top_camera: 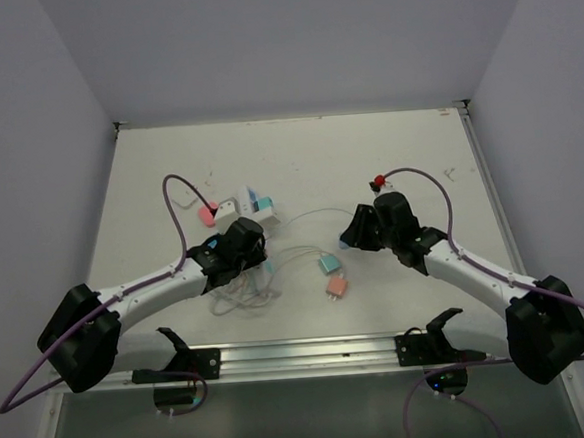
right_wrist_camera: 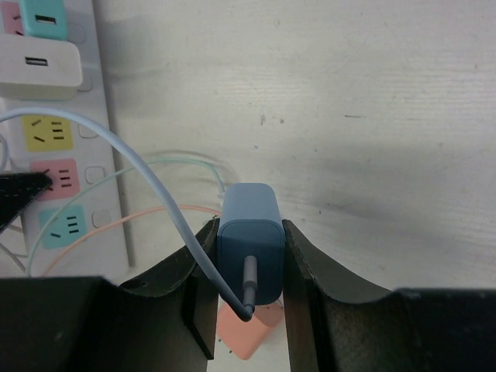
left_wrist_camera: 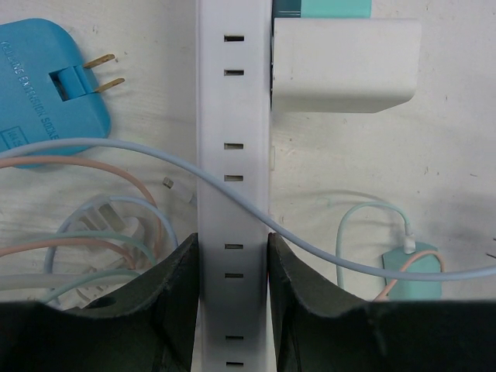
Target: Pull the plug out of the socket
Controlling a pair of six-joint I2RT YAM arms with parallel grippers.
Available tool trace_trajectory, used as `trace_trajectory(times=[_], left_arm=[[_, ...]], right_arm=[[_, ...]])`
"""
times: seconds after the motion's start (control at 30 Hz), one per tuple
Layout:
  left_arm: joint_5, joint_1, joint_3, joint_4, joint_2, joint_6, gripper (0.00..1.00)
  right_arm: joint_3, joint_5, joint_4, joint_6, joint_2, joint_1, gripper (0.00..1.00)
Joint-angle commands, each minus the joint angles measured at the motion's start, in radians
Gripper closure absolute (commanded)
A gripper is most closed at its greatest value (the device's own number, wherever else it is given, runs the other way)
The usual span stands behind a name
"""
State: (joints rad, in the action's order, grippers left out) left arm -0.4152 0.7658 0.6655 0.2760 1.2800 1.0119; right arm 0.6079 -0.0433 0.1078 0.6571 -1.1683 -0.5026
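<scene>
The socket (left_wrist_camera: 232, 155) is a long white power strip, and my left gripper (left_wrist_camera: 231, 244) is shut on its two long sides. Its pastel outlet faces (right_wrist_camera: 54, 178) show at the left of the right wrist view. A white plug cube (left_wrist_camera: 345, 66) and a teal one (right_wrist_camera: 43, 15) sit in the strip. My right gripper (right_wrist_camera: 249, 229) is shut on a blue plug (right_wrist_camera: 248, 225), held clear of the socket over the bare table. A pale blue cable (right_wrist_camera: 155, 186) trails from this plug toward the strip. From above, the left gripper (top_camera: 236, 245) and right gripper (top_camera: 351, 233) are well apart.
A loose teal plug (top_camera: 326, 264) and a pink plug (top_camera: 337, 287) lie between the arms. A blue flat plug (left_wrist_camera: 46, 85) with bare prongs lies left of the strip. Coiled pastel cables (left_wrist_camera: 101, 232) lie by the left gripper. A pink piece (top_camera: 208, 215) lies left of the strip.
</scene>
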Motion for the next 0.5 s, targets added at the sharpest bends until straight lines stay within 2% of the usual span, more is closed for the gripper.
trace_trajectory(times=[0.0, 0.1, 0.23, 0.33, 0.37, 0.43, 0.47], left_arm=[[-0.002, -0.008, -0.037, 0.02, -0.008, -0.029, 1.0], [0.015, -0.008, -0.044, -0.015, -0.013, -0.041, 1.0], [0.042, -0.008, -0.053, -0.06, -0.016, -0.062, 1.0], [0.062, -0.008, -0.056, -0.101, -0.015, -0.078, 1.0], [0.067, -0.008, -0.06, -0.115, -0.013, -0.081, 1.0], [0.076, -0.008, -0.061, -0.127, -0.015, -0.09, 1.0], [0.079, -0.008, -0.064, -0.135, -0.015, -0.093, 1.0]], right_arm=[[-0.034, -0.01, 0.059, -0.043, 0.028, 0.006, 0.87], [-0.054, -0.038, 0.075, -0.054, 0.045, 0.006, 0.78], [-0.048, -0.061, 0.124, -0.071, 0.041, 0.006, 0.7], [-0.045, -0.078, 0.151, -0.073, 0.045, 0.006, 0.52], [-0.04, -0.085, 0.159, -0.074, 0.05, 0.006, 0.43], [-0.021, -0.099, 0.193, -0.073, 0.079, 0.004, 0.32], [-0.011, -0.104, 0.207, -0.076, 0.091, 0.006, 0.23]])
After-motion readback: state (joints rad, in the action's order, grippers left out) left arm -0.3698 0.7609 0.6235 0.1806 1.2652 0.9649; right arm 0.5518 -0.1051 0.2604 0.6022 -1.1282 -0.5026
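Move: Already pinched in the right hand, the pale blue plug is headed for a bare patch of table about 4 cm back, 1 cm to the right and 8 cm below. The teal plug lies some 3 cm back and 4 cm left of that hand, the orange plug about 8 cm back and 3 cm left; both are on the table. For the left hand, which holds the socket, the patch is roughly 19 cm to its right, 4 cm back and 5 cm below. Back towards its base and down together, some 4.5 cm and 3.5 cm, the right hand carries the pale blue plug away from the socket to beside the teal plug, tipping slightly further down; as the descent eases, its fingers spread to about twice their gap and let go. The left hand keeps its grip on the socket, easing about 1 cm right. ##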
